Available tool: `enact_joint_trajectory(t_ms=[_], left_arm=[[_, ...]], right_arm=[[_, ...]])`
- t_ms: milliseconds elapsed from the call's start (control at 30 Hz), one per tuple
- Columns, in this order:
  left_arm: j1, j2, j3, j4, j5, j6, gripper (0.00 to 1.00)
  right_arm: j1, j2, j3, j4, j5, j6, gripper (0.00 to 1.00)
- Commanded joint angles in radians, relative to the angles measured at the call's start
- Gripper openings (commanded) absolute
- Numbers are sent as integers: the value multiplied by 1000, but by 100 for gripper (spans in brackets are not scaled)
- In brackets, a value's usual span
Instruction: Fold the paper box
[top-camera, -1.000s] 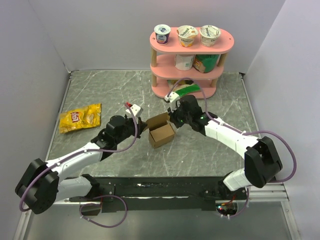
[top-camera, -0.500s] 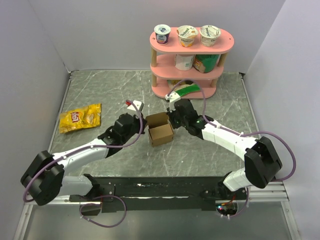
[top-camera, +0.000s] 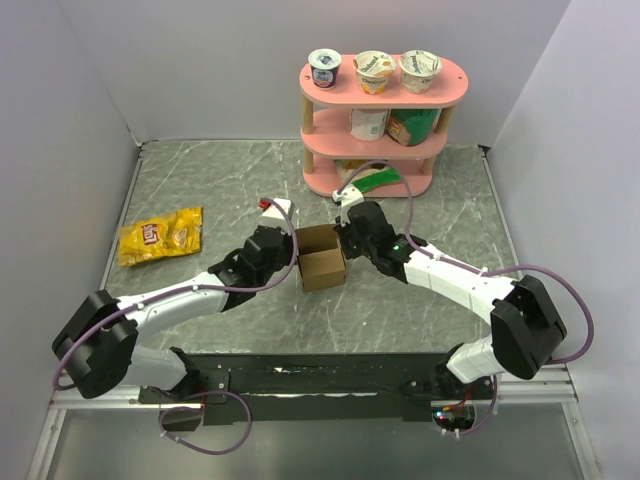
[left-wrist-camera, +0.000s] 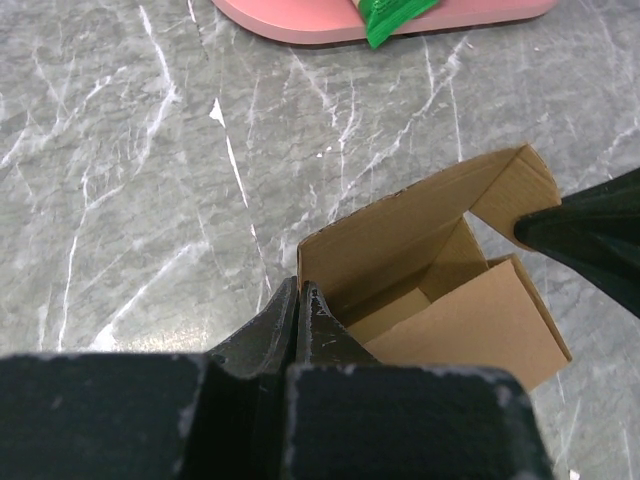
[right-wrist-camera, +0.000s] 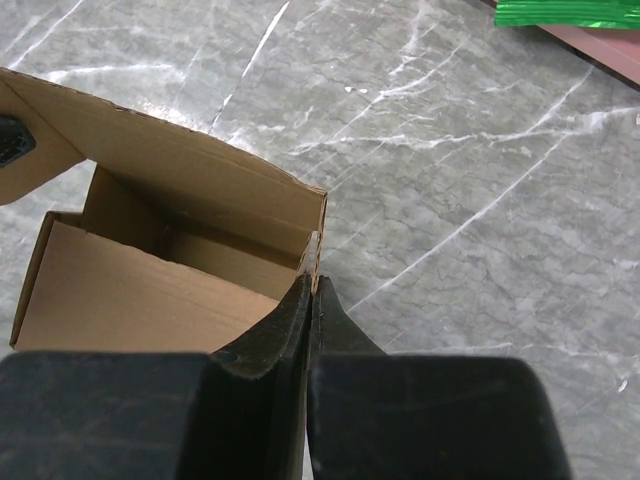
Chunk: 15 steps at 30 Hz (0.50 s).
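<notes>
The paper box (top-camera: 322, 262) is a small brown cardboard box, open at the top, standing mid-table with its flaps up. My left gripper (top-camera: 293, 262) is shut, and its closed tips (left-wrist-camera: 298, 290) pinch the end of a cardboard wall at the box's left corner (left-wrist-camera: 420, 270). My right gripper (top-camera: 345, 246) is shut at the box's right side. In the right wrist view its tips (right-wrist-camera: 311, 282) pinch the end of a cardboard wall (right-wrist-camera: 200, 170) at the corner. The right gripper's dark fingers (left-wrist-camera: 590, 235) show at the box's far flap in the left wrist view.
A pink three-tier shelf (top-camera: 380, 110) with cups and tubs stands behind the box. A green packet (top-camera: 375, 180) sticks out of its bottom tier. A yellow snack bag (top-camera: 160, 237) lies at the left. Grey walls enclose the marble tabletop (top-camera: 200, 180).
My left gripper has moved only slightly and stayed at the box's left corner. The box has turned slightly and squared up. The right gripper stayed at the box's right side.
</notes>
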Motion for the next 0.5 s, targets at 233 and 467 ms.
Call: enact_joint_trajectory(t_ms=[233,467], left_arm=[[-34,-9,15,30,84,22,18],[-34,-110,-68,101,181,107,74]], right_arm=[[20,-57,-12,-3,-1,21,20],[17,-146,-19,-21,-15,-27,87]])
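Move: The left gripper is shut on the left side flap of the raised lid, with the middle of the paper box about 5 cm to its right, 2 cm back and 5 cm below. The right gripper is shut on the right side flap; from it the box's middle lies some 4 cm left, 2 cm back and 5 cm lower. The green bag on the low shelf stands roughly 21 cm ahead of the right gripper and 6 cm to its right. Hold both grippers nearly still on the lid's side flaps, then open them to let the flaps go, the right one wider. While they open, draw the left back and to the right about 2.5 cm towards the box, turning it some 10 degrees clockwise; ease the right back and up, a centimetre or so each way. ##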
